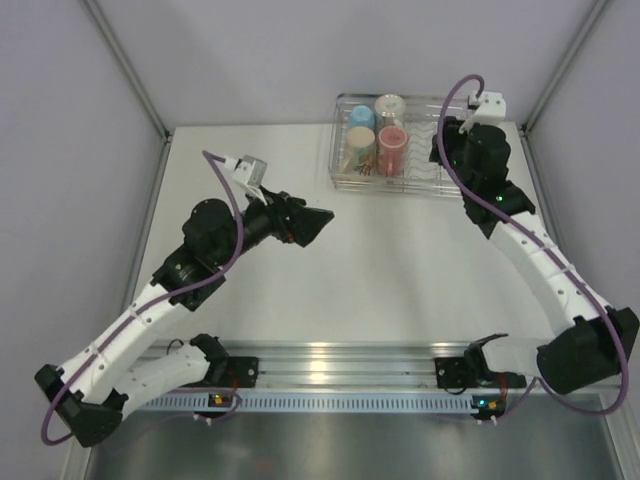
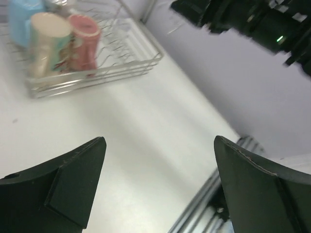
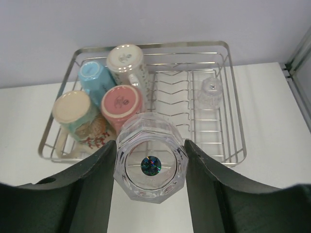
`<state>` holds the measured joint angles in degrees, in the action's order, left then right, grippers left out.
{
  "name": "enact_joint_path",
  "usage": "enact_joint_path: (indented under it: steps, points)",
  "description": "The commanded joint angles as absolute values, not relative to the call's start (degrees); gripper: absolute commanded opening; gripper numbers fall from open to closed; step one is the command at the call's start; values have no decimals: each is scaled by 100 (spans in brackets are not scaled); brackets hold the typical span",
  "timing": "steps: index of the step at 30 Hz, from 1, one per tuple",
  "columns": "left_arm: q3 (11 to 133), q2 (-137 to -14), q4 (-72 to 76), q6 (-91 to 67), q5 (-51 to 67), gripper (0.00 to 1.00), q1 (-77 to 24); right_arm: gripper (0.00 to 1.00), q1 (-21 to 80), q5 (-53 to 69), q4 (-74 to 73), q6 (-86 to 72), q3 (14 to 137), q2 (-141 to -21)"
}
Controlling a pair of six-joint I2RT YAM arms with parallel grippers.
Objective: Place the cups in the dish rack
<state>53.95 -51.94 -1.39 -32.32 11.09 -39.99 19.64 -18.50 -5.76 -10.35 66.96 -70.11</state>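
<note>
The dish rack (image 1: 337,183) stands at the table's far side, right of centre. Its left half holds a light blue cup (image 3: 95,77), a cream floral mug (image 3: 127,60), a pink-red tumbler (image 3: 121,103) and a cream-bottomed patterned cup (image 3: 75,110). A small clear glass (image 3: 212,90) sits among the slot wires on the right. My right gripper (image 3: 150,143) is shut on another clear faceted glass (image 3: 151,165), held above the rack's near edge. My left gripper (image 2: 160,138) hangs open and empty over bare table, left of the rack (image 2: 121,68).
An aluminium rail (image 1: 340,360) runs along the near edge between the arm bases. Grey walls and slanted frame posts (image 1: 125,65) close in the table at the back and sides. The right arm (image 2: 252,19) shows at the top of the left wrist view.
</note>
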Motion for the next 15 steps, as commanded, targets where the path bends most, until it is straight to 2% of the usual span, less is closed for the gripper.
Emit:
enact_joint_path:
  steps: [1, 5, 10, 15]
  points:
    - [5388, -5203, -2214, -1706, -141, 98, -3990, 0, 1662, -2057, -773, -765, 7434, -7504]
    - [5326, -5273, -2478, -1608, -272, 98, -3981, 0, 1407, -2100, -817, -598, 7856, -8137]
    - [5317, -5081, -2505, -1626, 316, 98, -3981, 0, 880, -1908, -1080, -589, 8594, -9069]
    - [5317, -4887, -2496, -1600, 193, 98, -3981, 0, 615, -1688, -1231, -598, 8956, -9764]
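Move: The right hand, already holding one clear cup, is taking it to the empty front-right place in the rack, about 17 cm ahead, 12 cm right and 20 cm below. The other clear cup stands some 10 cm farther out than that place, level with it sideways. The pink cup is roughly 20 cm ahead of the hand and 7 cm left, the white mug 32 cm ahead and 6 cm left. From the left hand that place lies about 35 cm ahead, 37 cm right and 23 cm below. Still pinching the clear cup, the right hand carries it forward about 11 cm, swinging right and sinking nearly as much, over the rack towards its open right end; the fingers tip down and turn clockwise a little over 10 degrees each. The empty left hand sinks some 11 cm and draws left, its open fingers tilting down. ##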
